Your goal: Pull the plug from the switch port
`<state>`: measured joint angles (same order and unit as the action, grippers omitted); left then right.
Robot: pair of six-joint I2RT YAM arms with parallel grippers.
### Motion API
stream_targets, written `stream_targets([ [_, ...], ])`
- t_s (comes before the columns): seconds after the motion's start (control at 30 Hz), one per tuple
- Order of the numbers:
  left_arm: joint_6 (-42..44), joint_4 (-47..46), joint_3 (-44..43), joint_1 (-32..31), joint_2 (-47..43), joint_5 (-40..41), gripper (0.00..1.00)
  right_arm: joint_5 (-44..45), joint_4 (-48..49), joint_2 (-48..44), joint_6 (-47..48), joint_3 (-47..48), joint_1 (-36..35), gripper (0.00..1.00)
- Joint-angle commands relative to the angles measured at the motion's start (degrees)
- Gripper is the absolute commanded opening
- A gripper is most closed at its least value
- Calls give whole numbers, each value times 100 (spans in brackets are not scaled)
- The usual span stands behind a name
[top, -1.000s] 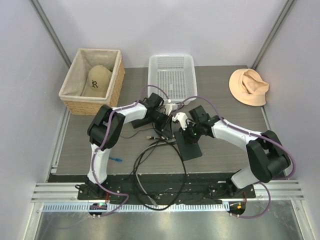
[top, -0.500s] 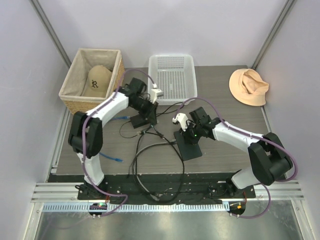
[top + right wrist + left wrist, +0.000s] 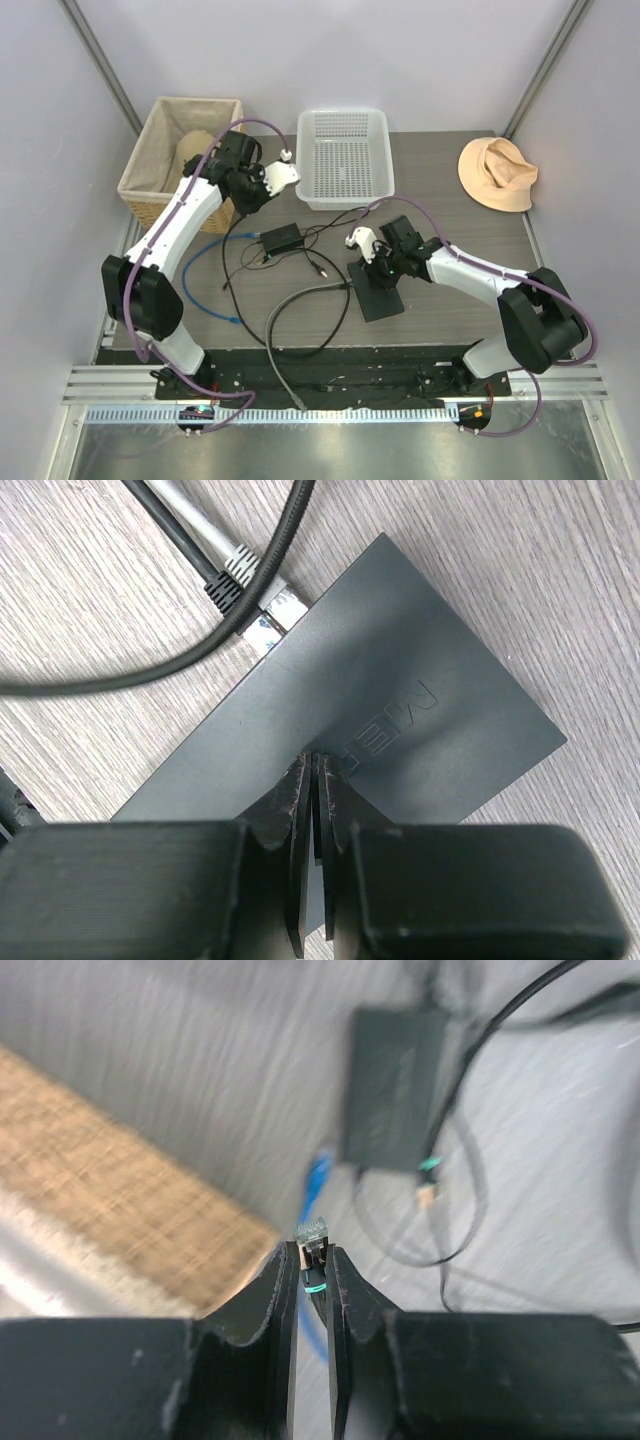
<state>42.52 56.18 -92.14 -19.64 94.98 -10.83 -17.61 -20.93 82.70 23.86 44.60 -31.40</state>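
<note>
The switch [image 3: 380, 292] is a flat black box lying on the table; its edge with the switch port [image 3: 285, 630] faces up-left in the right wrist view. A silver-tipped grey plug [image 3: 272, 610] still sits against that edge. My right gripper [image 3: 318, 765] is shut and empty, its tips pressed down on the switch's top [image 3: 420, 670]. My left gripper [image 3: 312, 1255] is shut on the plug [image 3: 312, 1230], a clear connector with a teal band. It hangs off the switch, beside the wicker basket [image 3: 120, 1170]. In the top view the left gripper [image 3: 248, 195] is far left of the switch, and a black cable trails below it.
A black adapter brick [image 3: 280, 238] with cords lies between the arms. Black cables [image 3: 310, 320] loop toward the near edge. The wicker basket [image 3: 160, 195] holds a cap at back left. A white plastic basket [image 3: 345, 155] stands at the back middle, a tan hat [image 3: 497, 172] at back right.
My left arm swung from near the switch's edge to the back left, toward the wicker basket, carrying the plug and dragging its black cable along. The right gripper stayed pressed on the switch.
</note>
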Motion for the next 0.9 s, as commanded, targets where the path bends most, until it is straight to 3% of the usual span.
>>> stream_targets([
  [0.0, 617, -37, 55, 83, -41, 1047, 0, 433, -395, 124, 154, -276, -24, 11],
  [0.17, 512, -222, 293, 92, 231, 2277, 0, 460, -368, 71, 154, -311, -7, 11],
  [0.27, 336, -353, 354, 83, 293, 2708, 5, 486, -359, 45, 163, -329, -16, 11],
  [0.33, 109, -389, 198, 92, 302, 2779, 19, 503, -351, 36, 163, -338, -16, 11],
  [0.4, -190, -293, -22, 83, 284, 2448, 40, 495, -350, 19, 163, -347, -16, 11],
  [0.5, -1068, 251, -637, 83, 162, 825, 51, 513, -351, 36, 163, -347, -15, 12],
  [0.53, -1314, 235, -691, 83, -4, -286, 53, 513, -351, 36, 163, -338, -16, 11],
  [0.57, -2082, 79, -387, 83, -154, -706, 56, 513, -351, 45, 172, -347, -16, 11],
  [0.63, -2816, -860, 272, 39, -748, -1916, 57, 521, -342, 62, 216, -364, -7, 11],
  [0.67, -3455, -1290, 1198, -48, -962, -1992, 58, 556, -324, 71, 216, -364, -7, 12],
  [0.7, -3696, -2103, 1598, -362, -1155, -1950, 59, 600, -289, 71, 190, -373, 2, 12],
  [0.77, -3812, -2663, 2703, -1107, -1594, -1627, 60, 549, -219, 97, -117, -259, 264, 11],
  [0.87, -4417, -3612, 3472, -1665, -1694, -1089, 62, 163, -166, 264, -644, 31, 686, 11],
])
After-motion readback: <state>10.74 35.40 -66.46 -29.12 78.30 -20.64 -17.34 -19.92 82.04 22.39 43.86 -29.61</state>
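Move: My left hand has the black cable's freed plug pinched about 17 cm above the table. The drop spot is some 7 cm to its left and 1 cm ahead, down on the table by the wicker basket's near right corner. The basket's middle lies about 14 cm left and 13 cm ahead. The black box is some 9 cm right, level with the hand. From my right hand, the drop spot is roughly 40 cm left and 12 cm ahead. I carry the plug about 7 cm farther left towards the basket's near corner with my left hand, dipping some 3 cm and rolling its left side up, then open my fingers and let go. Empty, they widen as I swing about 15 cm right and 10 cm back towards the switch, rolling the other way. My right hand stays closed at the top of the switch. ##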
